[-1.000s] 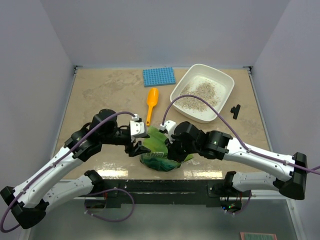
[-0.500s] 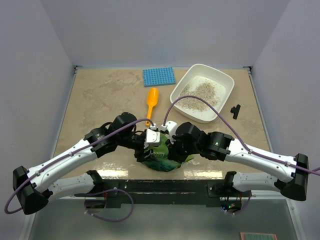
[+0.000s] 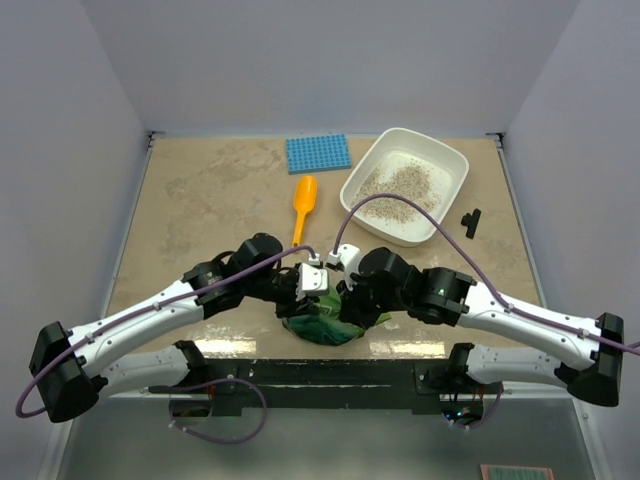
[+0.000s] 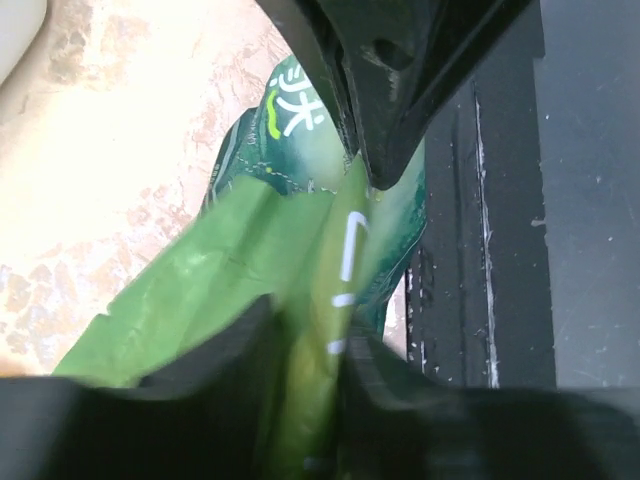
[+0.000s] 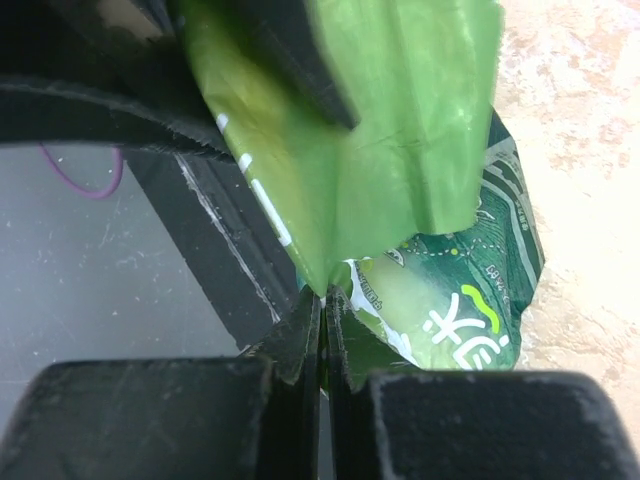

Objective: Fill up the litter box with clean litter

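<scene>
The white litter box (image 3: 452, 152) stands at the back right with a loose heap of clean litter (image 3: 400, 190) inside. A crinkly green bag (image 3: 322, 328) sits at the table's near edge between both arms. My left gripper (image 3: 316, 292) has its fingers closed around a fold of the bag's top; in the left wrist view the green foil (image 4: 250, 230) fills the gap at my left gripper (image 4: 305, 330). My right gripper (image 5: 322, 300) is shut, pinching the bag's thin edge (image 5: 400, 150). In the top view my right gripper (image 3: 345, 300) is close to the left one.
An orange scoop (image 3: 304, 205) lies mid-table, its handle toward the arms. A blue studded mat (image 3: 317, 153) lies at the back, left of the box. A small black part (image 3: 470, 222) rests right of the box. The black frame bar (image 3: 330, 370) runs just below the bag.
My left arm has swung right to the bag and its fingers have narrowed onto the bag's top. The bag now sits lower and more crumpled. The right gripper has kept its pinch.
</scene>
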Controlling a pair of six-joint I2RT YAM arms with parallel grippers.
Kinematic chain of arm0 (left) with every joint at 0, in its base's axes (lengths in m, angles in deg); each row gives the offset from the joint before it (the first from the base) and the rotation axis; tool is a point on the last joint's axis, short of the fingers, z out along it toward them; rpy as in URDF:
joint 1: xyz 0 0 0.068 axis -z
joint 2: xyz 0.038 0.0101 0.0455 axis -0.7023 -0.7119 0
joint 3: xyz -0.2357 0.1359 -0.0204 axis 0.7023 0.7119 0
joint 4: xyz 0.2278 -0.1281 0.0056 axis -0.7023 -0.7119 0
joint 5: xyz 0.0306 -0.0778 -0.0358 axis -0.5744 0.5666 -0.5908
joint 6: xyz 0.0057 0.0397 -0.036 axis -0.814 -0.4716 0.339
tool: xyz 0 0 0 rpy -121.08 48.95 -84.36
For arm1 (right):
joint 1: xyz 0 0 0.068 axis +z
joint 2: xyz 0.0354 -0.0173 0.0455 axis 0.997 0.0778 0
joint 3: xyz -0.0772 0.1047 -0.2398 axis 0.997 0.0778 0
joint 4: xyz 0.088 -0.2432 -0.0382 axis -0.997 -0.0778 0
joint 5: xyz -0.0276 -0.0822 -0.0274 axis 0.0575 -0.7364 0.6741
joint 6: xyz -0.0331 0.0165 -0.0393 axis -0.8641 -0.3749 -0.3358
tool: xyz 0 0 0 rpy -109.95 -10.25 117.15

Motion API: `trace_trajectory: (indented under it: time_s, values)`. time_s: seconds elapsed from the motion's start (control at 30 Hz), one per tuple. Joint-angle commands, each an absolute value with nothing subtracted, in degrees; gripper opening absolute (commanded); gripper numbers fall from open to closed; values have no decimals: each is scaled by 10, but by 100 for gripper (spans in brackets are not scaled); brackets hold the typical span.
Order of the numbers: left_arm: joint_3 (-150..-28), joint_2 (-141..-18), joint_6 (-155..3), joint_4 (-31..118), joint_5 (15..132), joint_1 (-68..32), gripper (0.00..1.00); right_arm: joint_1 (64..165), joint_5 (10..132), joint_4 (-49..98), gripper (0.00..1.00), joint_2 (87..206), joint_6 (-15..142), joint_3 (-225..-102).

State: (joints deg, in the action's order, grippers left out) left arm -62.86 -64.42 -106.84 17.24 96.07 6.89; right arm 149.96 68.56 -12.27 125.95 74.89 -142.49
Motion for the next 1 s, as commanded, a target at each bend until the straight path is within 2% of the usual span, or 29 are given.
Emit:
trace_trajectory:
  time_s: [0.0, 0.03, 0.13, 0.17, 0.2, 0.3, 0.4, 0.47, 0.7, 0.77, 0.8, 0.9, 0.97]
  values:
    - [-600, -662, -1071, 212, 895, 72, 7, 1500, 717, -101, 0, 1230, 761, -1424]
    - [-591, -662, -1070, 218, 891, 72, 0, 1500, 717, -100, 0, 1229, 761, -1422]
    - [-580, -655, -1071, 227, 871, 71, 0, 1500, 706, -101, 0, 1224, 759, -1419]
    - [-581, -652, -1072, 221, 863, 71, 0, 1499, 698, -101, 3, 1222, 762, -1420]
    - [-582, -646, -1076, 215, 844, 71, 0, 1500, 689, -102, 16, 1220, 762, -1423]
    - [-597, -617, -1100, 184, 803, 69, 0, 1500, 655, -105, 32, 1217, 759, -1441]
    - [-603, -588, -1119, 164, 781, 56, 0, 1500, 620, -105, 43, 1217, 753, -1469]
    - [-606, -569, -1128, 163, 784, 34, 0, 1499, 573, -105, 46, 1220, 745, -1489]
    - [-653, -573, -1211, 149, 830, -28, 0, 1498, 450, -63, 73, 1221, 657, -1547]
    - [-681, -592, -1237, 138, 838, -43, 0, 1498, 454, -40, 76, 1214, 619, -1549]
    - [-690, -600, -1268, 131, 852, -44, 0, 1499, 470, -32, 84, 1209, 572, -1546]
    - [-729, -637, -1317, 121, 876, -45, 0, 1496, 467, 5, 95, 1185, 496, -1529]
    - [-761, -670, -1340, 119, 890, -52, 0, 1494, 457, 19, 98, 1172, 464, -1520]
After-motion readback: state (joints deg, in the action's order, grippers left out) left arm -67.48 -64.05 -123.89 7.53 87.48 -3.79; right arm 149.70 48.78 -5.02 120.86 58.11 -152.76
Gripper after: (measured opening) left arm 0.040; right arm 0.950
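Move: The bag's green rolled edge already lies between the left fingers, about 1 cm to the right of and 1 cm below that hand; the bag's body is some 3 cm to the right and 8 cm below. From the right hand, which already pinches the same edge, the rolled edge is about 3 cm left and 2 cm ahead. The yellow scoop lies roughly 26 cm ahead of the left hand, 3 cm left and 15 cm below; the litter box about 32 cm ahead, 19 cm right, similarly low. The left fingers shut on the green rolled edge and pinch it; the right fingers then open wide, let go of the bag, and that hand lifts about 12 cm while going forward some 7 cm, its wrist turning about 30 degrees. Keeping its pinch, the left hand dips slightly, then drags the bag forward about 7 cm and left 5 to 6 cm, towards the scoop, staying almost level. ##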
